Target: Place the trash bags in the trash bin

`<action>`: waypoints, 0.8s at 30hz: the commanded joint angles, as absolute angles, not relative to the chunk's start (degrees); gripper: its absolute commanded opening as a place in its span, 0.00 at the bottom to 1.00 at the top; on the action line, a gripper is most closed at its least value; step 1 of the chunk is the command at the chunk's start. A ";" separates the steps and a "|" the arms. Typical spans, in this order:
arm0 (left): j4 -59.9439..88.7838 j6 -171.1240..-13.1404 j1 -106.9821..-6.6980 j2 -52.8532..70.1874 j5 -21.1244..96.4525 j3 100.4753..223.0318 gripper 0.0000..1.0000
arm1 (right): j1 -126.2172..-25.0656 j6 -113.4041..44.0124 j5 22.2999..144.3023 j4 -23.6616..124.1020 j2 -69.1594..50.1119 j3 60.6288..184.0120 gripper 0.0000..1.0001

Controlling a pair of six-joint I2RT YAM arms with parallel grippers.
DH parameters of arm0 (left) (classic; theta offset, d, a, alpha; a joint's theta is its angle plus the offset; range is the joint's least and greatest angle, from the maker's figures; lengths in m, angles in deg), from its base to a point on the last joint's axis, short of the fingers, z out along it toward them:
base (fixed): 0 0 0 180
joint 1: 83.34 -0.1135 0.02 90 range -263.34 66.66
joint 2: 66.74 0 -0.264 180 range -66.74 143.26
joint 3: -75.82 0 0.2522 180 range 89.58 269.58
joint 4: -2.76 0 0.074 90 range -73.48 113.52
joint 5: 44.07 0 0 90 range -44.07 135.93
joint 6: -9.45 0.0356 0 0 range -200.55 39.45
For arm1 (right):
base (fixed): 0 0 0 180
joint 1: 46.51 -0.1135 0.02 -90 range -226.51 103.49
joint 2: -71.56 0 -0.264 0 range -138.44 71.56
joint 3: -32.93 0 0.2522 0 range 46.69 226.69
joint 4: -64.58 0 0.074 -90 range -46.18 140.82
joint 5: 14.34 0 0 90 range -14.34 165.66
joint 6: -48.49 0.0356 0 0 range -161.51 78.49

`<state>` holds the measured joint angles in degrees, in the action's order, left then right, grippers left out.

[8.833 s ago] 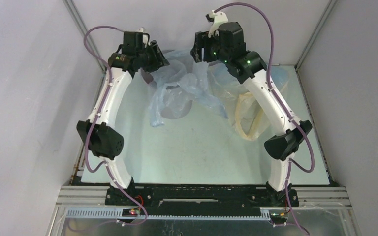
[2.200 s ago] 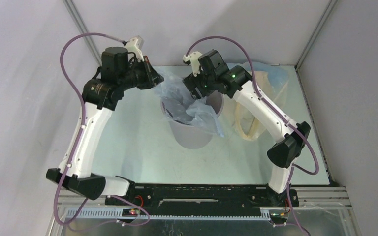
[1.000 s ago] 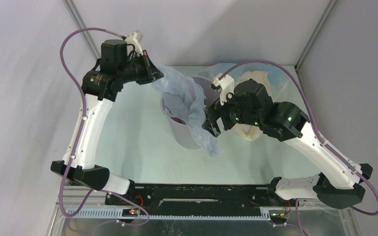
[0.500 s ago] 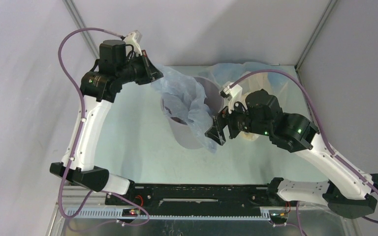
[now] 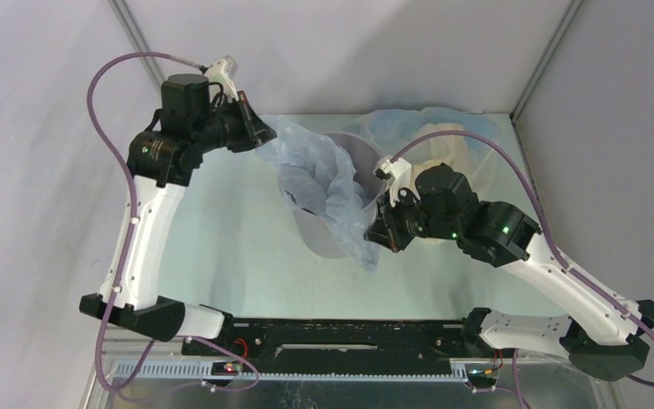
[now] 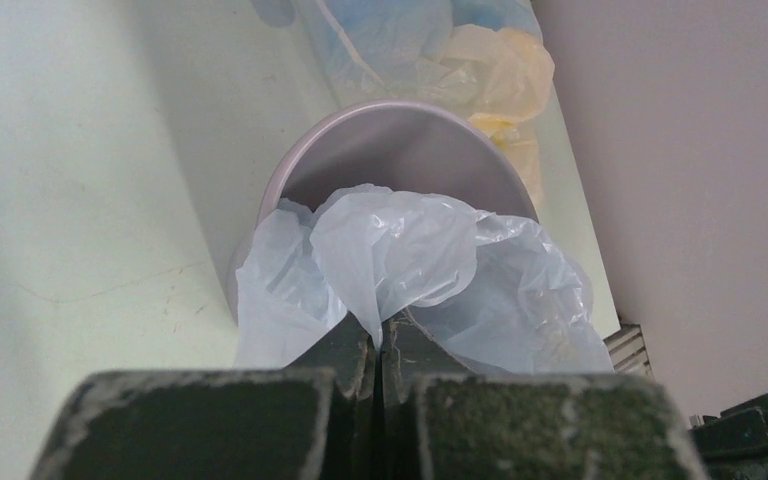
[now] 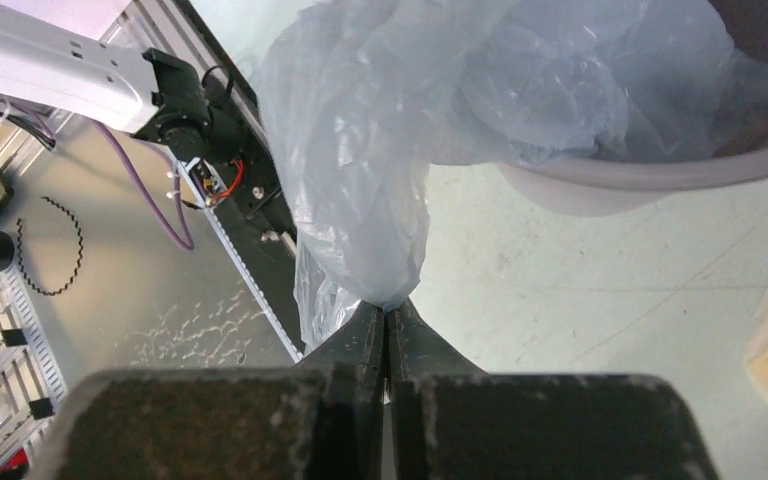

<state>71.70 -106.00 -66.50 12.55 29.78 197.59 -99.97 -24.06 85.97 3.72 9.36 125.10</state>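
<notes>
The light grey trash bin (image 5: 322, 239) stands mid-table. A pale blue-grey trash bag (image 5: 319, 170) lies partly inside it and spills over its near right rim. My left gripper (image 5: 261, 134) is shut on the bag's far left edge, above and left of the bin. In the left wrist view the film (image 6: 400, 250) bunches out from the closed left gripper (image 6: 377, 330) in front of the bin (image 6: 400, 150). My right gripper (image 5: 373, 235) is shut on the hanging tail outside the bin. In the right wrist view the right gripper (image 7: 388, 308) pinches the bag (image 7: 370, 160) below the bin's rim (image 7: 650, 185).
A pale blue bag (image 5: 404, 124) and a cream-yellow bag (image 5: 453, 146) lie at the back right, behind the right arm. They also show as the blue bag (image 6: 390, 30) and the cream bag (image 6: 495, 70) beyond the bin. The black base rail (image 5: 349, 336) runs along the near edge.
My right gripper, open beside the hanging tail half a second ago, has closed on it. The left arm has shifted slightly left, still holding the bag's edge.
</notes>
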 commanded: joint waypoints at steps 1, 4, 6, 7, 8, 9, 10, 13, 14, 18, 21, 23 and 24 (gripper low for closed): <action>75.15 -104.34 -67.14 7.05 33.22 198.45 0.01 | -98.55 -23.38 86.30 2.69 12.43 123.95 0.00; 77.04 -103.17 -68.66 4.60 34.36 196.37 0.00 | -96.51 -23.87 86.07 0.64 13.55 122.81 0.00; 78.14 -102.29 -69.71 3.36 34.78 194.90 0.00 | -95.06 -24.34 86.02 -0.74 13.91 121.98 0.00; 78.82 -101.86 -70.13 2.74 35.89 194.17 0.00 | -94.38 -24.63 85.72 -1.42 13.98 121.50 0.00; 79.10 -101.52 -70.42 2.22 36.50 193.36 0.00 | -93.63 -24.88 85.30 -1.88 14.05 120.76 0.00; 79.18 -101.21 -70.70 1.85 37.06 192.50 0.00 | -93.23 -25.04 84.73 -2.33 14.07 120.05 0.00; 79.19 -100.90 -70.96 1.55 37.57 191.59 0.00 | -92.86 -25.26 84.32 -2.70 13.98 119.30 0.00; 78.98 -100.14 -71.33 1.48 38.69 188.00 0.00 | -92.08 -25.68 83.77 -3.15 12.99 116.87 0.00; 78.49 -99.99 -71.49 1.54 38.84 186.53 0.00 | -91.93 -25.69 83.13 -3.03 12.54 116.07 0.00; 73.23 -100.46 -72.27 1.62 39.73 179.87 0.00 | -90.89 -26.07 79.96 -1.35 11.02 114.31 0.00; 67.63 -102.00 -73.31 2.19 40.45 176.18 0.00 | -88.75 -26.48 76.63 0.80 11.32 114.25 0.00; 63.76 -103.21 -73.80 2.34 41.25 174.72 0.00 | -86.43 -26.76 75.68 3.02 11.73 114.24 0.00; 62.00 -103.91 -74.03 2.48 41.91 174.24 0.00 | -84.64 -26.89 75.66 4.02 12.00 114.23 0.00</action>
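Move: The left hand holds one end of the blue trash bag. The bin's mouth lies about 12 cm to this hand's right, level with it in reach and some 13 cm below. The right hand pinches the near end; from there the bin's mouth is about 17 cm ahead, 9 cm left and 4 cm lower. The yellow-white bag lies roughly 33 cm ahead of the right hand, 19 cm to its right and 27 cm down. Both hands keep the bag pinched and draw its ends apart across the bin. The left hand swings left about 7 cm and first back some 5 cm, then drops about 10 cm past its start height, easing forward. The right goes right about 7 cm while sinking 9 cm, edging forward late and turning some 15 degrees clockwise. ##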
